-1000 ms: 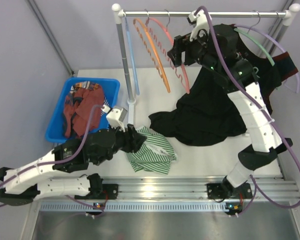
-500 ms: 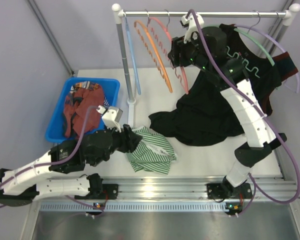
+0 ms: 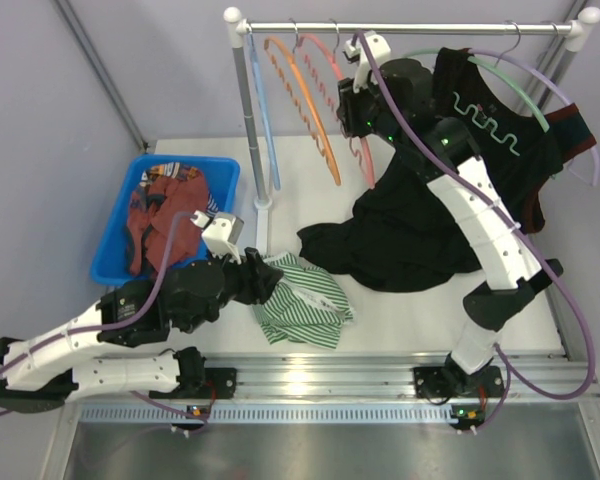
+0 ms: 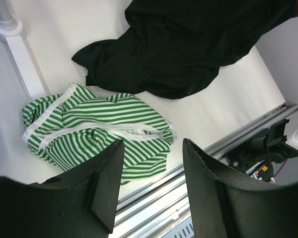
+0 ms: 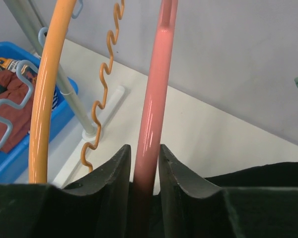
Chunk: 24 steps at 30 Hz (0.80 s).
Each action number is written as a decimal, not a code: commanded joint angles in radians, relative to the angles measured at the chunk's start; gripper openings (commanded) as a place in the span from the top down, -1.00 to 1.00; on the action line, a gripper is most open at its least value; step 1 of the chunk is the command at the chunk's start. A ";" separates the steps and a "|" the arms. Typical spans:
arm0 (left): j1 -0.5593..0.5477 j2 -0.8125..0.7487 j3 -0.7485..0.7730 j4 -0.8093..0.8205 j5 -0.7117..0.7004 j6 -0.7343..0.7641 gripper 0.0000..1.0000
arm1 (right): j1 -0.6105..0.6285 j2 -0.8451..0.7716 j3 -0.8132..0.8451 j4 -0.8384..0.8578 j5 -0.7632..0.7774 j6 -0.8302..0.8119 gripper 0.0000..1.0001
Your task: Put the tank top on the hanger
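Note:
The green and white striped tank top lies crumpled near the table's front edge, seen too in the left wrist view. My left gripper hovers over its left side, open, with nothing between its fingers. The pink hanger hangs from the rail. My right gripper is raised to it. In the right wrist view its two fingers stand on either side of the hanger's pink bar, the gripper closing on it.
An orange hanger and a light blue hanger hang left of the pink one. A large black garment droops from a green hanger onto the table. A blue bin holds red patterned cloth at the left.
My right arm has moved down a little at the pink hanger and its jaws are closing around the bar. The left arm has barely shifted.

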 commanded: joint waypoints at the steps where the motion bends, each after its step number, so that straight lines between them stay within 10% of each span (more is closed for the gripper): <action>1: -0.002 -0.006 0.000 0.002 -0.024 -0.003 -0.12 | 0.020 -0.001 0.047 0.023 0.059 -0.016 0.45; 6: -0.002 -0.005 0.002 0.002 -0.028 -0.003 -0.12 | 0.028 -0.004 0.047 0.028 0.099 -0.019 1.00; 24: -0.002 -0.004 -0.009 0.000 -0.023 -0.008 -0.11 | 0.042 -0.096 -0.008 0.206 0.120 -0.028 1.00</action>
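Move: The pink hanger's near arm is already between the right gripper's open fingers, right at the hand. The orange hanger hangs some 6 cm to the hand's left and about level with it, with the blue hanger about 13 cm left, also level. The rail runs about 11 cm farther out, straight ahead, and some 13 cm higher. For the left gripper, that pink arm is about 26 cm ahead, 13 cm right and 12 cm up. Shut the right gripper's half-open fingers to pinch the near arm of the pink hanger, easing about 1 cm to the right as the hand turns some 5 degrees clockwise. Keep that grip, then lift the hanger about 2 cm towards the rail, fingertips tipping up slightly. ##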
